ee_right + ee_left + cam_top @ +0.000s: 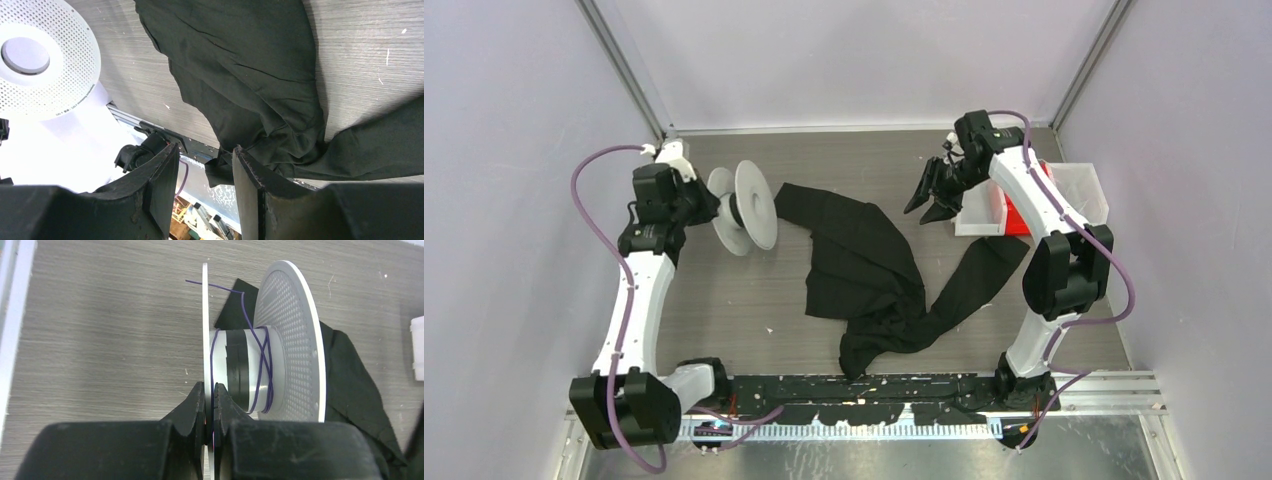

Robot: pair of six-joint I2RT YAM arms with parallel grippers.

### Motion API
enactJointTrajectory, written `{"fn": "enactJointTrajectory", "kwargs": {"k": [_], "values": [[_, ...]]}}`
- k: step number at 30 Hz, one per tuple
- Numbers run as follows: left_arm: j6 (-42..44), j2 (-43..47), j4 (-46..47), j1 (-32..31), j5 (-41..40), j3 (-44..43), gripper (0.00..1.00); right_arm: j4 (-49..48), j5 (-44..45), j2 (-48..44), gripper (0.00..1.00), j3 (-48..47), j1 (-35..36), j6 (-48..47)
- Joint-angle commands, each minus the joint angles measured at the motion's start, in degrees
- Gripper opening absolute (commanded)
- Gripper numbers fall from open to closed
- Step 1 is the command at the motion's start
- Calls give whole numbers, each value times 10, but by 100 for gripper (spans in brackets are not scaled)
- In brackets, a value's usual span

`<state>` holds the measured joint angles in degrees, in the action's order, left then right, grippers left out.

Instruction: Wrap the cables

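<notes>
A white plastic spool (pixel 746 205) is held in the air over the table's back left. My left gripper (pixel 210 390) is shut on the thin edge of its near flange (pixel 205 330). A thin dark purple cable (pixel 264 365) crosses the hub in a few turns. One strand runs down along the flange between my fingers, and a free end (pixel 220 287) sticks out over the flange's top edge. My right gripper (pixel 932 200) hangs raised at the back right, open with nothing between its fingers (pixel 162 185). From there the spool's perforated flange (pixel 55 75) shows far off.
A large black cloth (pixel 864 260) lies crumpled across the middle of the table, its corner reaching behind the spool (pixel 350 375). A white bin (pixel 1079 190) with something red beside it stands at the right edge, under the right arm.
</notes>
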<state>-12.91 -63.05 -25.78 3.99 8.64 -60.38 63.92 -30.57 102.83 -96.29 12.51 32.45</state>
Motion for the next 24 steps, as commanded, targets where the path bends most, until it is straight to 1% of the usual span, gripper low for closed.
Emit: {"fn": "enactJointTrajectory", "kwargs": {"k": [1, 3, 7, 10, 13, 16, 18, 21, 22, 24], "values": [[-74, -22, 82, 39, 65, 10, 0, -10, -15, -17, 49, 8, 0, -11], [-87, -38, 92, 64, 102, 24, 0, -12, -20, -18, 49, 14, 0, -10], [-93, -58, 117, 97, 145, 49, 0, -15, -25, -20, 49, 20, 0, -13], [-121, -81, 171, 122, 193, 77, 0, -17, -29, -17, 49, 25, 0, -14], [-160, -123, 222, 137, 229, 93, 0, -21, -32, -15, 49, 30, 0, -13], [-193, -144, 277, 137, 236, 112, 0, -23, -30, -17, 49, 34, 0, -15], [-194, -158, 288, 137, 234, 118, 0, -20, -26, -18, 49, 36, 0, -19], [-181, -182, 279, 138, 213, 119, 0, -11, -12, -19, 49, 32, 0, -25], [-177, -192, 275, 140, 207, 119, 2, -11, -11, -20, 49, 32, 0, -25], [-173, -210, 273, 141, 196, 124, 13, -12, -10, -21, 49, 33, 0, -24]]}}
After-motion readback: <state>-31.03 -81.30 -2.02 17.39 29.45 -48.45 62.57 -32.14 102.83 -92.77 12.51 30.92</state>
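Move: The bare table patch meant for the cable-wound spool lies about 6 cm ahead of the left hand, 4 cm right and 23 cm below. The spool, pinched by its left flange, has its middle some 6 cm right, 3 cm ahead and 4 cm lower. The black cloth's far-left corner is roughly 20 cm ahead, 10 cm right, at table height. From the empty right hand, the patch is about 36 cm left, 6 cm ahead and 18 cm below. The spool, still pinched by its left flange, is carried down some 10 cm towards the bare table left of the black cloth, with about 4 cm of forward travel; the left hand slows as it gets low. On the way the left wrist rolls almost 30 degrees, left side down, swinging the free flange upward. The left fingers keep their hold. ##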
